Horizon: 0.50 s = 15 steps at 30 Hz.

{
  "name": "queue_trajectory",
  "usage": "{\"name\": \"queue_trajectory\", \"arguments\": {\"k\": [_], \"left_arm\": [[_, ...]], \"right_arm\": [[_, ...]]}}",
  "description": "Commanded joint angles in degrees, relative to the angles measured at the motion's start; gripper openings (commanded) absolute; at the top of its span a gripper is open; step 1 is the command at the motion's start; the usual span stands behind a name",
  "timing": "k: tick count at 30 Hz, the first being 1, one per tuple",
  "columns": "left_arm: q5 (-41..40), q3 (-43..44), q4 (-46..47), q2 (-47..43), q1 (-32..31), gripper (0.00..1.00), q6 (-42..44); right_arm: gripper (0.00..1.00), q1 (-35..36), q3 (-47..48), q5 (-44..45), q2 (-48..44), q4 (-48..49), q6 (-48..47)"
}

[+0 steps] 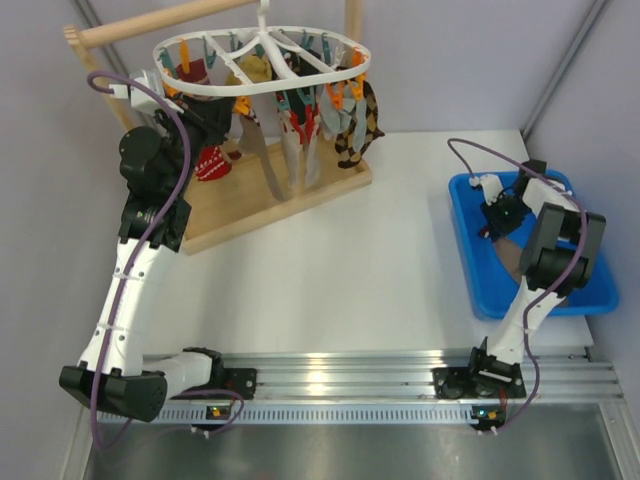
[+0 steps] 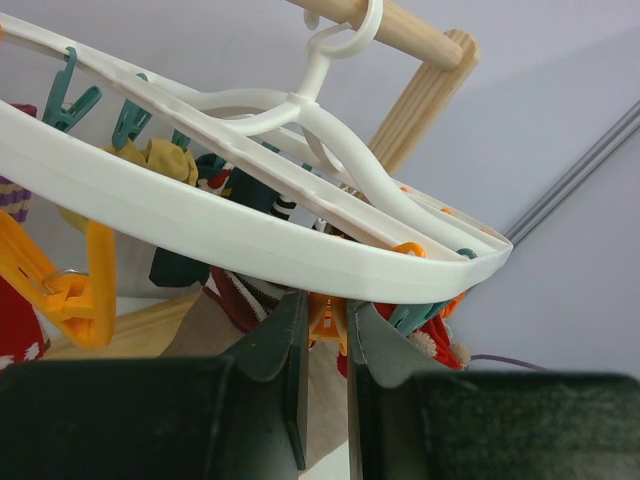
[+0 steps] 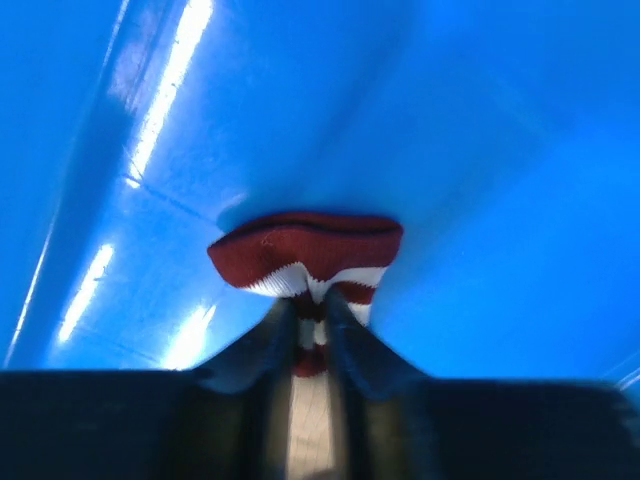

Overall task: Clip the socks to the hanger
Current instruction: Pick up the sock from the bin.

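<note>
The white oval hanger point(image 1: 200, 88) hangs by its hook from a wooden rod, with several socks point(image 1: 300, 135) clipped under it. My left gripper point(image 1: 228, 112) reaches up at its left side. In the left wrist view it point(image 2: 328, 305) is shut on an orange peg point(image 2: 330, 322) just under the white hanger ring point(image 2: 250, 235). My right gripper point(image 1: 497, 222) is down inside the blue bin point(image 1: 480, 275). In the right wrist view it point(image 3: 310, 305) pinches a sock point(image 3: 310, 250) with a dark red and white striped cuff and a beige body.
The hanger's light wooden frame point(image 1: 265, 205) stands at the back left, its rod point(image 1: 150, 27) across the top. Other orange and teal pegs point(image 2: 70, 300) hang along the ring. The blue bin wall point(image 3: 450, 150) surrounds the right gripper at the table's right edge.
</note>
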Motion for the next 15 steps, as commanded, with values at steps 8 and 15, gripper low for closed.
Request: {"name": "queue_trajectory", "arguments": {"k": [8, 15], "left_arm": [[-0.3, -1.0, 2.4, -0.1, -0.1, 0.00, -0.1], [0.4, -0.7, 2.4, 0.1, -0.1, 0.00, 0.0]], "right_arm": [[0.00, -0.1, 4.7, -25.4, -17.7, -9.4, 0.9], [0.00, 15.4, 15.6, -42.2, -29.6, -12.0, 15.0]]}}
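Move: The right hand is low in the bin, its partly closed fingers around the sock at the striped cuff end; the sock's middle trails some 7 cm back and 7 cm to the right, about 1 cm lower. The blue bin's middle lies about 11 cm right and 4 cm back, roughly level in height. The hanger is about 49 cm left, 12 cm ahead and 48 cm up. From the left hand, the sock lies roughly 62 cm right, 7 cm back and 49 cm below. The right fingers finish closing, pinching the sock just below its maroon cuff, and the hand then lifts it out of the bin, slowly at first and then fast, about 23 cm up. As it climbs it sweeps some 14 cm left towards the hanger, the wrist swinging the downward fingers up to point more forward and left by roughly 35 degrees, the grip staying shut. ##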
